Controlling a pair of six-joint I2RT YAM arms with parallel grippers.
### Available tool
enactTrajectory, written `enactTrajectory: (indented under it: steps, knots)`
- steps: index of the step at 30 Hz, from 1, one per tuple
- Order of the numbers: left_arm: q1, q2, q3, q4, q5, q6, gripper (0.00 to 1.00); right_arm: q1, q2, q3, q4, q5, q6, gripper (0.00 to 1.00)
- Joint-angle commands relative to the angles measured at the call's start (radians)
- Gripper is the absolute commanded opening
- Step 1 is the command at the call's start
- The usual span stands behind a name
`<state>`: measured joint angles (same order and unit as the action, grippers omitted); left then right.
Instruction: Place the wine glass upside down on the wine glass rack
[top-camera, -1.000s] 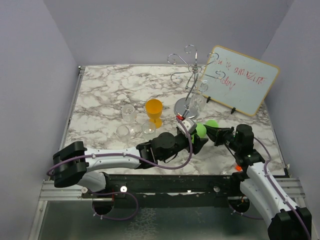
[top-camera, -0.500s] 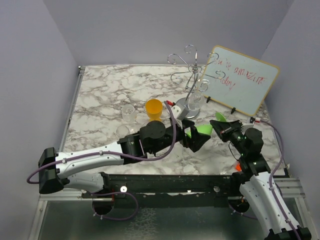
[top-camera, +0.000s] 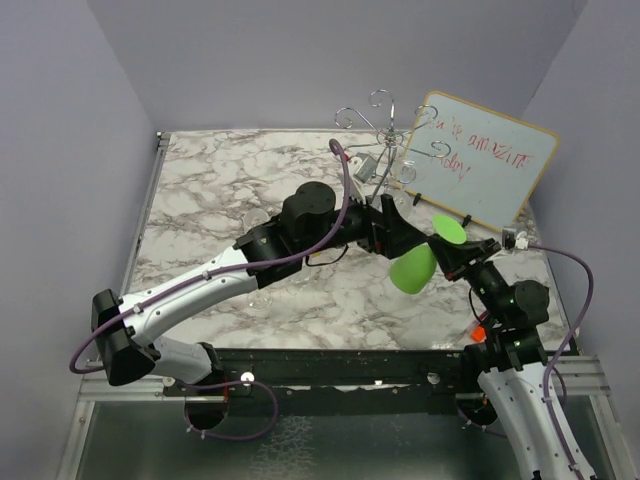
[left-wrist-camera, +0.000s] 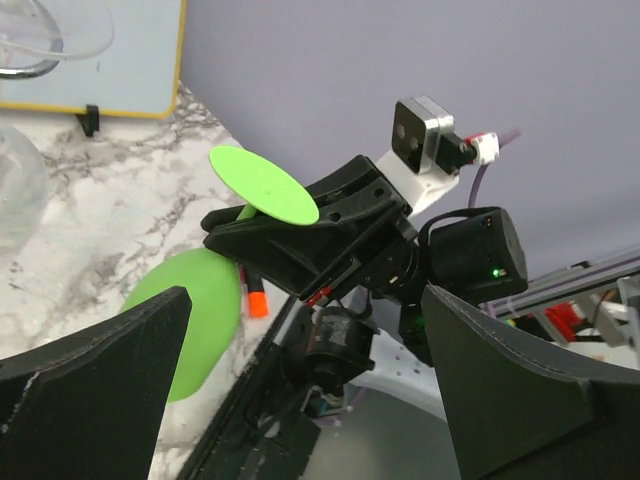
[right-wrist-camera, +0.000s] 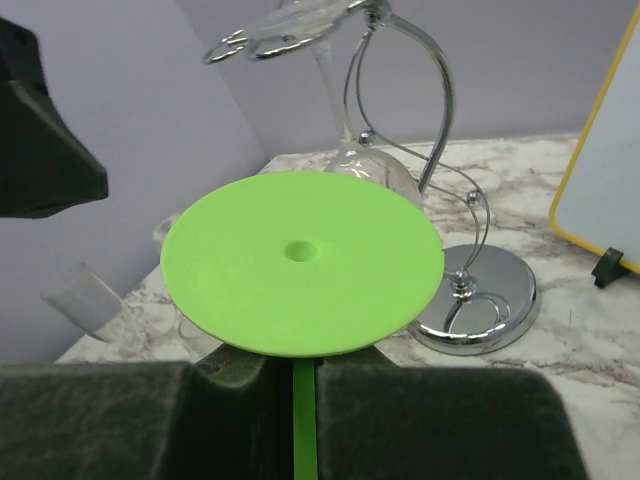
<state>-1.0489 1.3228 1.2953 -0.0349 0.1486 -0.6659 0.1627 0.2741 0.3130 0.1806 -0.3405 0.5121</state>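
The green wine glass (top-camera: 413, 268) hangs upside down, round foot (right-wrist-camera: 300, 260) up and bowl (left-wrist-camera: 195, 320) down. My right gripper (right-wrist-camera: 297, 372) is shut on its stem (right-wrist-camera: 303, 430) just under the foot, holding it above the table's front right (top-camera: 455, 250). The chrome wine glass rack (top-camera: 378, 135) stands behind; its domed base (right-wrist-camera: 480, 300) and post show in the right wrist view, with a clear glass (right-wrist-camera: 362, 170) hanging from one arm. My left gripper (left-wrist-camera: 305, 310) is open and empty, held in the air (top-camera: 398, 235) between the rack and the green glass.
A white board with red writing (top-camera: 482, 160) leans at the back right. Clear glasses (right-wrist-camera: 92, 300) stand on the marble left of the rack. An orange marker (left-wrist-camera: 254, 297) lies near the front edge. The left arm (top-camera: 300, 225) crosses in front of the rack's base.
The left gripper has opened wider and risen, still close beside the green glass. The right gripper has lifted the glass with its foot up.
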Motion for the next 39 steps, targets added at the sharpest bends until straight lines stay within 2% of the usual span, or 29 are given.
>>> enactTrajectory:
  steps: [1, 5, 10, 16, 21, 25, 29, 35, 37, 39]
  knots:
    - [0.034, 0.028, 0.05, -0.061, 0.094, -0.172, 0.99, 0.003, -0.002, -0.013, 0.126, -0.126, -0.118, 0.01]
    - [0.063, 0.056, 0.008, 0.027, 0.173, -0.295, 0.99, 0.004, -0.012, -0.015, 0.209, -0.187, -0.128, 0.01]
    - [0.121, 0.045, -0.04, 0.165, 0.206, -0.463, 0.97, 0.003, 0.001, 0.024, 0.197, -0.229, -0.167, 0.01]
    - [0.139, 0.074, 0.008, 0.127, 0.245, -0.53, 0.95, 0.003, 0.016, 0.047, 0.243, -0.306, -0.177, 0.01]
    - [0.138, 0.13, 0.038, 0.137, 0.305, -0.555, 0.72, 0.003, 0.029, 0.087, 0.258, -0.319, -0.203, 0.01]
    - [0.133, 0.157, 0.062, 0.141, 0.341, -0.569, 0.61, 0.003, 0.045, 0.099, 0.266, -0.356, -0.214, 0.01]
    - [0.13, 0.175, 0.071, 0.156, 0.383, -0.583, 0.52, 0.004, 0.039, 0.095, 0.265, -0.374, -0.222, 0.01]
    - [0.13, 0.184, 0.073, 0.181, 0.432, -0.587, 0.45, 0.003, 0.055, 0.098, 0.248, -0.39, -0.234, 0.01]
    - [0.13, 0.191, 0.066, 0.199, 0.46, -0.598, 0.36, 0.004, 0.061, 0.101, 0.245, -0.403, -0.235, 0.01]
    - [0.129, 0.192, 0.053, 0.22, 0.481, -0.615, 0.22, 0.003, 0.068, 0.105, 0.238, -0.424, -0.235, 0.01]
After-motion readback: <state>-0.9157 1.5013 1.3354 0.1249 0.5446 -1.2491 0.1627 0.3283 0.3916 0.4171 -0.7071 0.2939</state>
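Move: The green wine glass is held upside down by its stem in the right fingers, its foot disc about 4 cm above that hand, 2 cm ahead and 1 cm to its right. From the open left hand the disc lies some 10 cm to the right, 5 cm ahead and 6 cm lower. The rack stands about 24 cm ahead and 8 cm left of the right hand, and the clear hanging glass about 16 cm ahead and 6 cm left of it. Still gripping the stem, the right hand lifts the green glass about 6 cm while drawing it back and to the left some 4 cm each, fingertips tilting up, so that the disc comes up to the left hand. The left hand rolls about 30 degrees with its forward side going down, eases forward a couple of centimetres and back again while reaching about 3 cm right, and closes from wide open to roughly a third, one finger on each face of the disc's near rim to pinch it. ##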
